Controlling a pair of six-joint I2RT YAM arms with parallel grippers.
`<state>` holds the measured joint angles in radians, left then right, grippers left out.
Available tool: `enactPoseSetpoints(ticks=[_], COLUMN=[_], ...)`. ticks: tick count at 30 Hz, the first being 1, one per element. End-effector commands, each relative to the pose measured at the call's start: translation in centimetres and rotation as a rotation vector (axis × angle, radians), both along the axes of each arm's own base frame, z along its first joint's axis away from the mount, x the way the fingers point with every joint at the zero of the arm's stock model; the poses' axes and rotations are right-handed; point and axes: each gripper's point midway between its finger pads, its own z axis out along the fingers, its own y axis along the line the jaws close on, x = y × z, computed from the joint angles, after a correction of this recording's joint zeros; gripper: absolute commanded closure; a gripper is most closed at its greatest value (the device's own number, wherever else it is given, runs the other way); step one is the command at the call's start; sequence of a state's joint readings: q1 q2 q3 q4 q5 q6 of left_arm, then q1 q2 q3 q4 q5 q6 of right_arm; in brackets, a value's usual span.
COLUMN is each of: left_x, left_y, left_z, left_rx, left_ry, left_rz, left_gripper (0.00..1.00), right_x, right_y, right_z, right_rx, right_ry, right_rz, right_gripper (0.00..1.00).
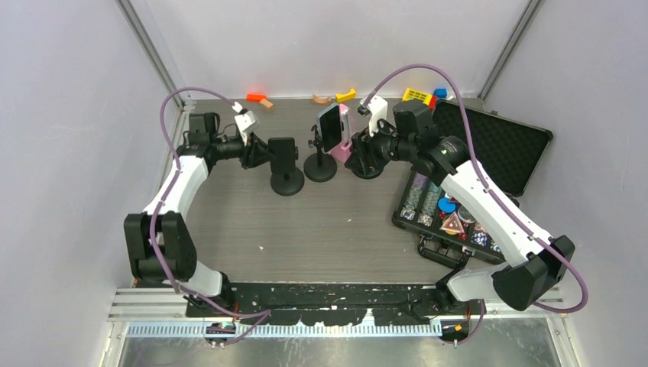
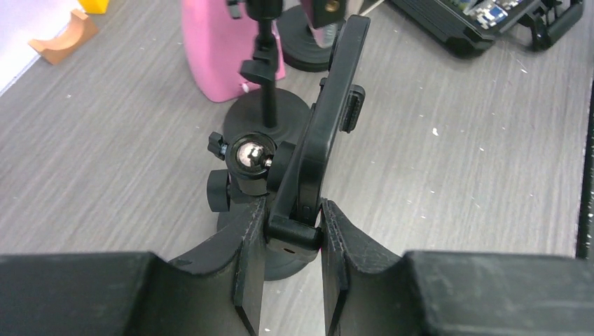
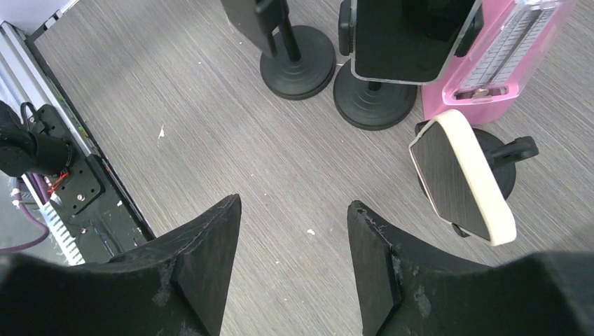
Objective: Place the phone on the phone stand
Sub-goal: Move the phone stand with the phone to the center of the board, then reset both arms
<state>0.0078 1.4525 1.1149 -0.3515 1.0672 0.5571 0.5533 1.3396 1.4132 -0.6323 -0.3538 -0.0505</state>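
Observation:
The black cradle of the left phone stand is empty, beside its ball joint. My left gripper is shut on the side of the empty cradle, and in the top view the left gripper sits just left of that stand. A phone in a clear case is clamped on the middle stand. My right gripper hangs open over bare table with nothing between its fingers, and the top view shows the right gripper right of the middle stand.
A pink box stands by the middle stand. A third stand carries a cream-edged pad. An open black case with coloured chips lies at the right. Small orange and yellow blocks line the back wall.

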Motion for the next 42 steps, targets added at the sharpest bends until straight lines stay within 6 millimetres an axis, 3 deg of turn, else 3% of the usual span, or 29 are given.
enactPoseSetpoints(ticks=[1,14,16,22,26,28,33,38,42], left_x=[3.2,4.7,4.6,4.8,5.2,5.3,4.9,2.1,-1.1], left_y=[0.6,2.0,2.0,2.1,2.8,3.4,5.8,8.8,9.7], left_z=[2.5,2.0,2.0,2.8,4.4,5.2,6.7,8.0,7.9], left_rx=[-0.003,0.025,0.025,0.013,0.009,0.016,0.036,0.007,-0.017], left_ry=[-0.121,-0.059,-0.059,-0.060,-0.090,-0.102,-0.094,-0.071,-0.051], left_rz=[-0.040,-0.088,-0.089,-0.032,0.085,0.162,0.387,0.608,0.709], left_gripper=[1.00,0.99,0.88,0.41,0.10,0.01,0.00,0.00,0.00], right_x=[-0.1,-0.1,0.0,0.5,0.7,0.8,1.0,0.9,0.2], right_y=[-0.5,-2.3,-2.5,-4.1,-5.9,-6.8,-10.2,-13.6,-15.5], right_z=[2.5,2.4,2.5,3.1,4.0,4.5,4.7,3.4,3.2], right_rx=[0.057,0.046,0.047,0.047,0.064,0.078,0.059,0.015,0.010], right_ry=[-0.068,-0.087,-0.091,-0.115,-0.143,-0.162,-0.209,-0.218,-0.228], right_rz=[-0.005,-0.047,-0.055,-0.129,-0.198,-0.234,-0.371,-0.504,-0.575], right_gripper=[0.37,0.37,0.36,0.32,0.28,0.26,0.09,0.04,0.01])
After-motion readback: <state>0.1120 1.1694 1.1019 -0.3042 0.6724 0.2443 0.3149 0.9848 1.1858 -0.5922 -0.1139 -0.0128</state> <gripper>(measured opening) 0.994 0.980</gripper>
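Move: The spot for the phone stand with the black phone, whose left edge the left fingers already pinch, lies about 3 cm ahead of the left hand, 3 cm to its right and 13 cm below. The middle phone stand is some 14 cm right and 3 cm ahead; the pink metronome roughly 22 cm right and 7 cm ahead. From the right hand that spot lies around 21 cm left, 5 cm ahead and 20 cm below. The phone stand, still pinched at the black phone's left edge, is slid about 5 cm forward and a little left along the board by the left hand, up level with the middle phone stand. After a short stay the left fingers open wide and let go, and the hand backs off left and up with a 30-degree counter-clockwise turn. The right hand draws some 13 cm right, turning clockwise and opening wider. ##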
